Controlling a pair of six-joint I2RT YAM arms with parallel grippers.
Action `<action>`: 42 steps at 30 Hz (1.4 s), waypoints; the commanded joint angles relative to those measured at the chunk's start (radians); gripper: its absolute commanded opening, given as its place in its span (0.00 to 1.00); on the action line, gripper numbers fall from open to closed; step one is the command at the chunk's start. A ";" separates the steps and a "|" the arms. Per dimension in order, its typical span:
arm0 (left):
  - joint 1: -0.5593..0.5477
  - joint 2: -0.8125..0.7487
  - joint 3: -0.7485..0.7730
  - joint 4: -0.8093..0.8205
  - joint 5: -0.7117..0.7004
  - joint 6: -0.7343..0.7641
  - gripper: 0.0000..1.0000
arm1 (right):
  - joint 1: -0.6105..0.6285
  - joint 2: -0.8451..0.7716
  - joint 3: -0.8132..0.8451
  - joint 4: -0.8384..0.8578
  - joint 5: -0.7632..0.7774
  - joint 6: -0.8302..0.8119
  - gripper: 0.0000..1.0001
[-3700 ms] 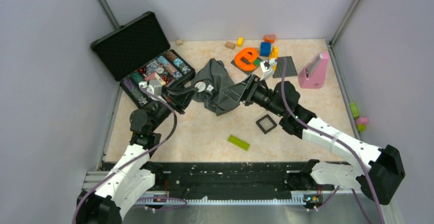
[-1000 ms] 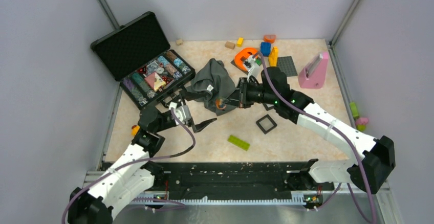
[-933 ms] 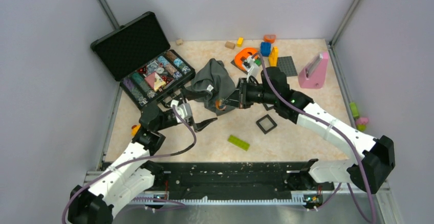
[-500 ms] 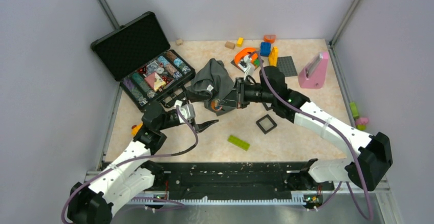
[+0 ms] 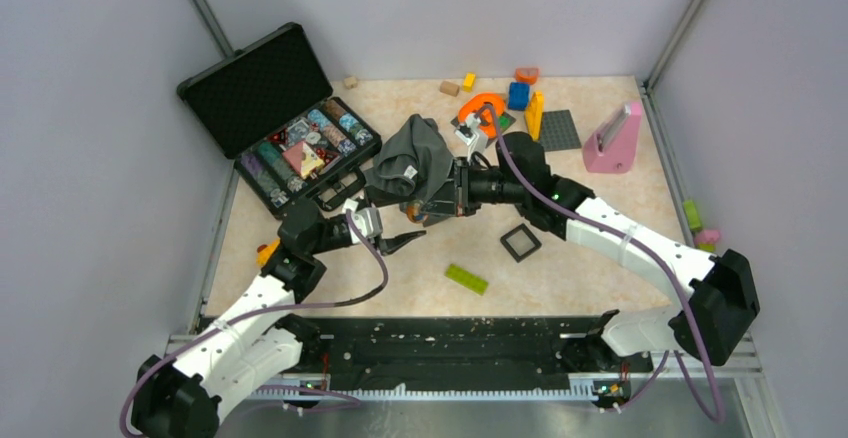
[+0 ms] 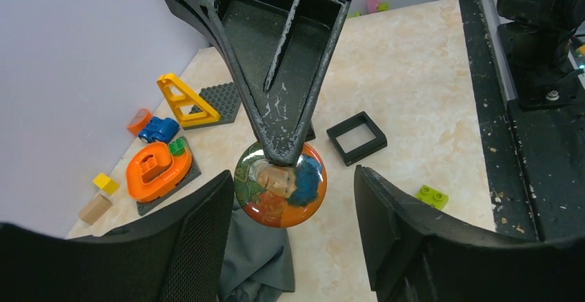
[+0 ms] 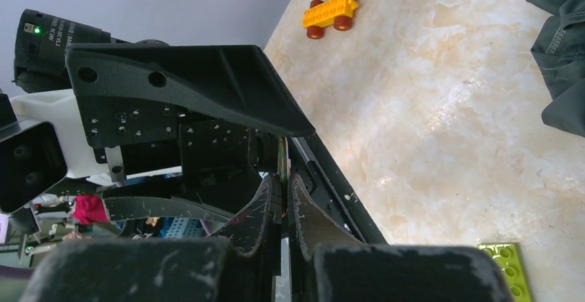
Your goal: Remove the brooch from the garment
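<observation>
The brooch [image 6: 281,185] is a small round badge with a painted portrait on orange. My right gripper [image 7: 283,181] is shut on its upper rim and holds it in the air, off the garment [image 5: 415,158]. In the right wrist view the brooch [image 7: 282,157] shows edge-on between the pads. My left gripper [image 6: 293,178] is open, one finger on each side of the brooch with a gap on both sides. The dark grey garment [image 6: 259,260] lies crumpled on the table just behind and below. From above, the brooch [image 5: 412,214] hangs at the garment's near edge.
An open black case [image 5: 300,143] of small items stands at the back left. A black square frame [image 5: 520,243] and a green brick [image 5: 466,278] lie near the middle. An orange letter toy [image 5: 480,113], bricks and a pink stand [image 5: 612,138] are at the back.
My right gripper has carried the brooch leftward, away from the garment, in between the left gripper's fingers. The left jaws have opened and are now starting to close around it.
</observation>
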 commanded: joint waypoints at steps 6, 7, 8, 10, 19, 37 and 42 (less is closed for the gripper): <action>-0.005 -0.019 0.036 0.014 0.021 0.025 0.57 | 0.010 0.001 0.030 0.052 -0.001 0.018 0.00; -0.005 -0.019 0.036 0.015 0.020 0.027 0.56 | 0.010 0.003 0.029 0.056 -0.003 0.023 0.00; -0.005 -0.021 0.035 0.017 0.021 0.027 0.56 | 0.010 0.006 0.026 0.059 -0.006 0.028 0.00; -0.005 -0.023 0.030 0.030 0.022 0.026 0.63 | 0.010 0.013 0.023 0.066 -0.014 0.038 0.00; -0.005 -0.039 0.027 0.024 0.009 0.037 0.64 | 0.010 0.014 0.026 0.076 -0.017 0.050 0.00; -0.005 -0.021 0.035 -0.031 -0.011 0.080 0.39 | -0.016 -0.022 0.049 -0.062 0.067 -0.025 0.60; -0.005 -0.004 -0.004 -0.042 -0.064 0.074 0.39 | -0.059 -0.105 0.051 -0.298 0.296 -0.127 0.94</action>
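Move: The brooch is still pinched by its rim in the right fingers, about 3 cm to the left of the right hand, 1 cm ahead and 1 cm lower. It already stands between the left hand's open fingers, about 1 cm ahead and 1 cm to the right of that hand. From the left hand, the garment lies roughly 14 cm ahead and the green brick some 10 cm back and 12 cm right, both about 23 cm below. The brooch, held out by the shut right fingers, gets pinched across its rim by the left fingers, which close in steps with clearly rising grip while that hand stays within a centimetre. Only then do the right fingers open wide and draw off to the right, down and slightly forward, about 3 cm in all, gathering speed. ##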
